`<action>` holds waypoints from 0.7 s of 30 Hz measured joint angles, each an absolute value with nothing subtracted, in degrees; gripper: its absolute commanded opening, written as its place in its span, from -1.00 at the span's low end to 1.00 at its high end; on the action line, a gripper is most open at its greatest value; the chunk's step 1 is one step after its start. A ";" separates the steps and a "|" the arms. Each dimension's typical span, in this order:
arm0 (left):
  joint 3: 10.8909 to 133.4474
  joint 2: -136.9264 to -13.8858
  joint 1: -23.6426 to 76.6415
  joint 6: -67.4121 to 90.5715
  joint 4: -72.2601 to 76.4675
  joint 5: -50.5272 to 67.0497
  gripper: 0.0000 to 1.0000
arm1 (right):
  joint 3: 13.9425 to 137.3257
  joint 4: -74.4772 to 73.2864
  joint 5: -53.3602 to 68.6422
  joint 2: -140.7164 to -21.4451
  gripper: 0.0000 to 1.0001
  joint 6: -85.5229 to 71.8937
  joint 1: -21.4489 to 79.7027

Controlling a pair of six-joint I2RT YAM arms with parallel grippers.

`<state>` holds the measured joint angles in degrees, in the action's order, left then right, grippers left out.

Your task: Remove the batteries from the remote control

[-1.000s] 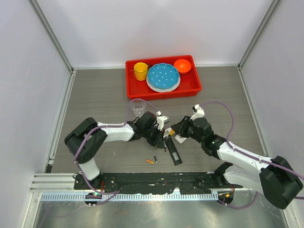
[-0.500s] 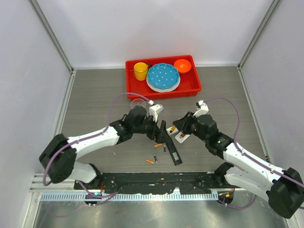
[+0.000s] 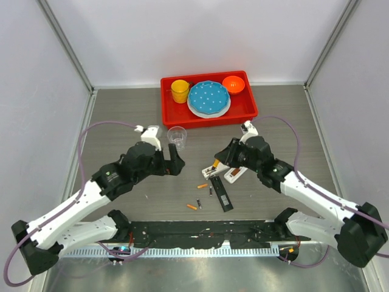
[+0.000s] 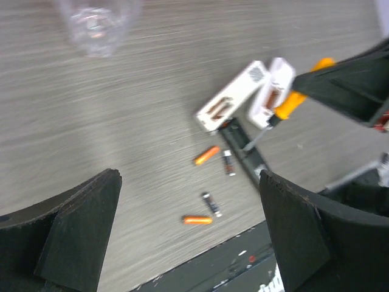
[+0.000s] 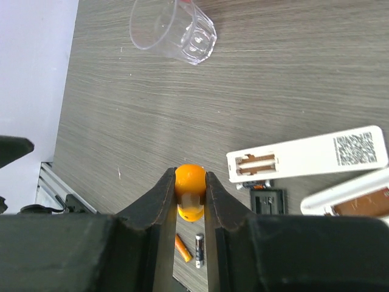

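Several batteries lie loose on the table: two orange ones and two dark ones, also seen in the left wrist view (image 4: pixel 206 155) (image 4: pixel 211 204) (image 4: pixel 197 219). Two white remote controls (image 3: pixel 234 174) (image 5: pixel 307 155) lie back-up with their battery bays uncovered, and the nearer bay shows bare contacts. A black remote (image 3: pixel 222 196) lies beside them. My left gripper (image 3: pixel 173 161) (image 4: pixel 194 243) hangs open and empty, left of the batteries. My right gripper (image 3: pixel 217 163) (image 5: pixel 189 177) is shut on an orange-handled screwdriver (image 5: pixel 191 188) above the remotes.
A clear glass (image 3: pixel 177 137) (image 5: pixel 173 27) stands behind the remotes. A red tray (image 3: pixel 249 112) at the back holds a yellow cup, a blue plate and an orange bowl. White walls enclose the table on three sides.
My left gripper has opened and drawn back to the left, away from the remotes. One more orange battery now lies beside the black remote. The right gripper has shifted only slightly.
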<state>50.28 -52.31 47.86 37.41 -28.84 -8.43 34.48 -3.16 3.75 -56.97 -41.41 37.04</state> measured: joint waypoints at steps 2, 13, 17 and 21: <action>50.28 -49.01 47.86 39.46 -34.52 -14.74 0.99 | 36.95 -3.01 4.62 -60.29 -0.98 -41.06 37.04; 45.67 -36.05 47.77 48.66 -47.22 -33.28 0.99 | 46.81 2.13 10.61 -81.03 -0.96 -39.27 37.23; 44.53 -37.93 47.75 49.91 -47.72 -33.98 0.99 | 49.34 3.27 10.83 -87.33 -0.80 -37.17 38.02; 43.35 -41.08 47.75 51.33 -47.00 -33.93 1.00 | 51.72 3.36 10.07 -92.51 -0.27 -34.46 38.92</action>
<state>43.35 -41.08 47.75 51.33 -47.00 -33.93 51.72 3.36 10.07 -92.51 -34.46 38.92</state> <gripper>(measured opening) 0.996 0.249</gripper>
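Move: The right hand, holding the screwdriver by its handle, is heading for the bare table about 6 cm ahead and 9 cm to its left, some 16 cm lower. The opened white remote lies about 8 cm straight ahead, the black remote 3 cm back and 2 cm right, the nearest orange battery about 6 cm left, and the glass some 19 cm ahead and 16 cm left. From the empty left hand that bare spot is about 11 cm ahead, 6 cm right and 22 cm down. Keeping its grip on the screwdriver, the right hand carries it about 8 cm left and 5 cm forward, off from above the remotes towards the bare table between the glass and the loose batteries, sinking some 7 cm as it goes, nearly all of that in the later part. Meanwhile the empty left hand swings about 11 cm left, out of its way, turning some 30 degrees counter-clockwise with fingers wide open, then stops going left and starts to sink towards the table. ##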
